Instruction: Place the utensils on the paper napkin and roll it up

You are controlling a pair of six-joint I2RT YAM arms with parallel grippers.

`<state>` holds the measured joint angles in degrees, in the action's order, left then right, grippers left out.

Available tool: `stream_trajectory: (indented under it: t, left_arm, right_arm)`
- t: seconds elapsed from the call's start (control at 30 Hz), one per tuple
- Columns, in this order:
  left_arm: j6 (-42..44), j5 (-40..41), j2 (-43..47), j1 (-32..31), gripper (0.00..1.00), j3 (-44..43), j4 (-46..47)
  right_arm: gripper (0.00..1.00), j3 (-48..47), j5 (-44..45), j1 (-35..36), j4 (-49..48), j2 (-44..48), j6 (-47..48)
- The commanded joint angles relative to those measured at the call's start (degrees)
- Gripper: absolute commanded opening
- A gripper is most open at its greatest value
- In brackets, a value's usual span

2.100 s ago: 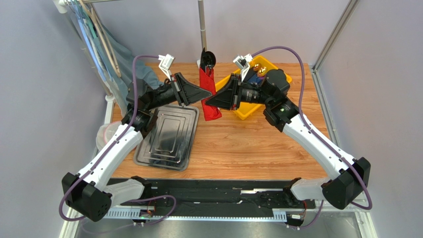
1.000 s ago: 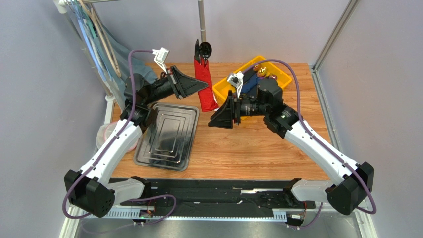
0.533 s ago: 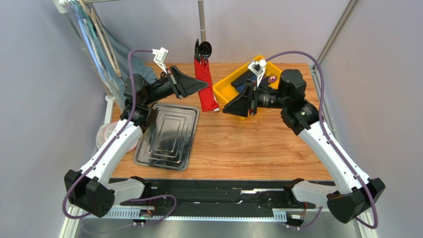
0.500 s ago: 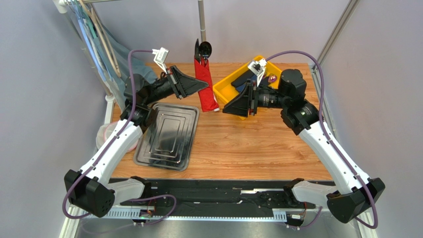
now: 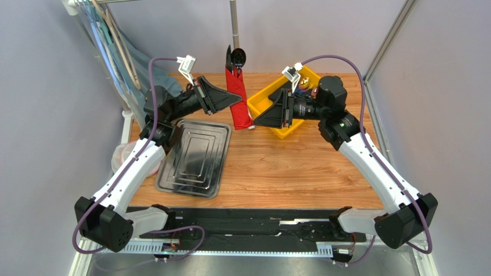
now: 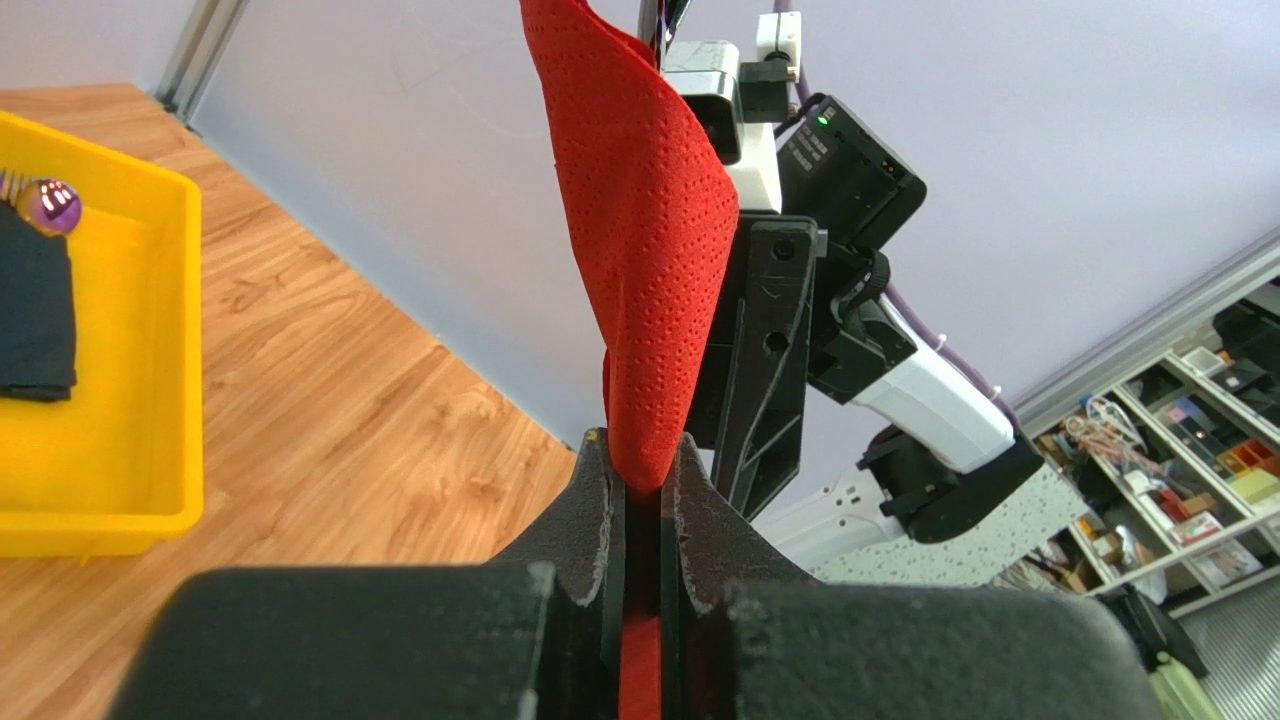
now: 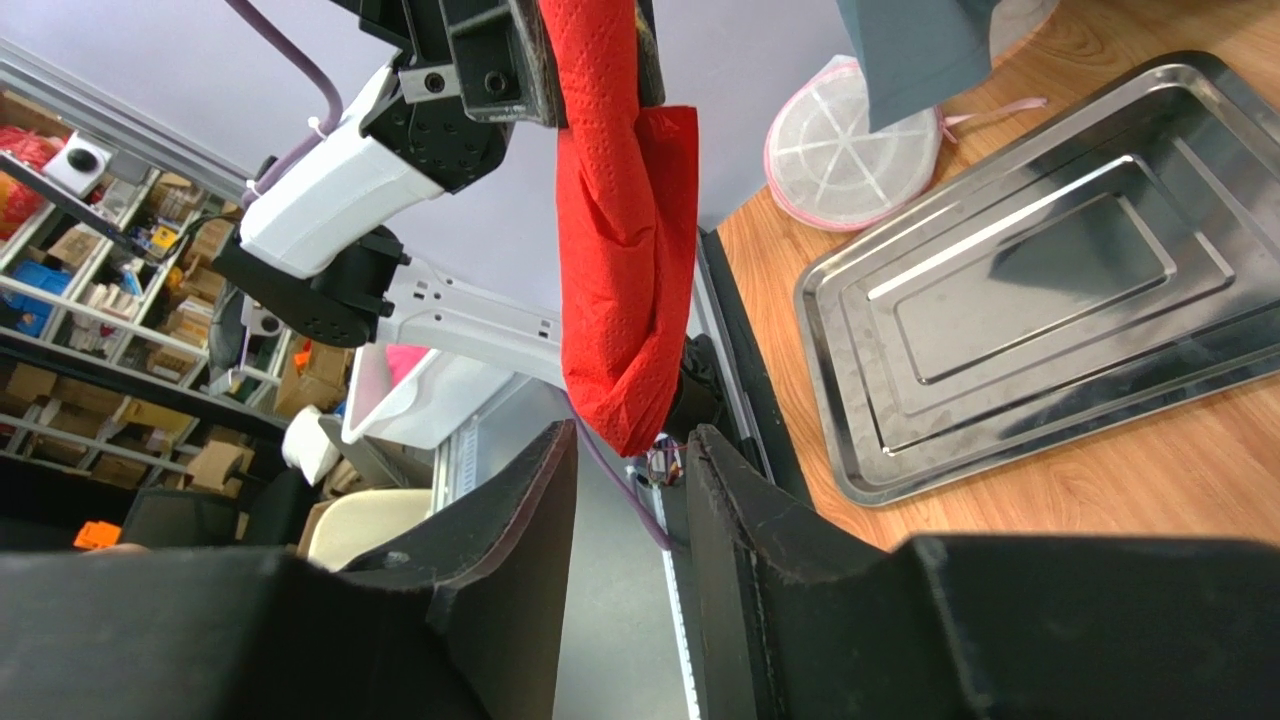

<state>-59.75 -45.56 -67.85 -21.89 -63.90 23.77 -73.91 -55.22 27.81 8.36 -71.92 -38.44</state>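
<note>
The red paper napkin [image 5: 238, 100] is rolled into a long bundle and hangs upright above the table's back edge. Dark utensil heads [image 5: 235, 58], one a round spoon bowl, poke from its top. My left gripper [image 5: 240, 102] is shut on the roll's middle; in the left wrist view the napkin [image 6: 646, 225] is pinched tight between the left gripper [image 6: 639, 447] fingers. My right gripper [image 5: 254, 122] comes from the right, open, at the roll's lower end. In the right wrist view that end of the napkin [image 7: 624, 255] hangs just at the mouth of the right gripper [image 7: 634, 438], touching neither finger.
A steel tray [image 5: 196, 158] lies on the wooden table at the left. A yellow bin [image 5: 262, 102] with dark rolled napkins stands at the back right, behind my right wrist. A round white mesh lid [image 5: 122, 155] sits at the left edge; a metal pole [image 5: 234, 29] rises behind the napkin.
The left arm slightly shifted the roll about two seconds ago and has held still since. My right gripper swung out to the right, opened its jaws, and has come back to the roll's lower end.
</note>
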Motion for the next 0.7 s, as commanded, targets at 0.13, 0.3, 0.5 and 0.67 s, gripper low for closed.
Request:
stream_trajectory:
  t: [0.13,0.3,0.5,0.67]
  left_arm:
    - [-0.37,-0.06,0.79,0.18,0.0,-0.79,4.97]
    - [-0.63,0.3,0.44,0.18,0.0,-1.67,5.06]
    - [-0.63,0.21,0.53,0.18,0.0,-1.76,4.62]
    - [-0.72,0.56,0.44,0.18,0.0,-2.19,4.53]
  right_arm:
    - [0.17,-1.94,-1.03,0.75,-5.46,-0.33,-2.87]
    - [0.09,-1.59,-1.55,1.37,-3.36,-0.94,-1.47]
    - [0.14,-1.85,-2.43,1.54,-2.91,-1.73,-2.0]
    - [0.0,-1.15,-2.0,1.54,-3.0,-1.29,-0.51]
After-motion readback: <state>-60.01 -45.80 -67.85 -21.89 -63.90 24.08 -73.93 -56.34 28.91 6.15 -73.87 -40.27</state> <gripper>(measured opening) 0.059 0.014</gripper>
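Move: The right hand points left at the near end of the red napkin roll, which lies about 3 cm to its left, 1 cm back and roughly level with it. The yellow tray is down on the table some 37 cm below, about 20 cm ahead and 14 cm right; the metal tray is about as low, some 20 cm left and 2 cm ahead. From the left hand, which already pinches the roll, that near end is about 6 cm back, 1 cm right and 2 cm below. Leftward by only about 1 cm, the right hand edges towards the roll's near end, rising a touch and then sinking about 1 cm. Its fingers close from roughly a third open to shut, with a brief slight reopening on the way, and the tips finish right beside the napkin's end; whether they catch any cloth can't be seen. The left hand stays in place and keeps its grip. ##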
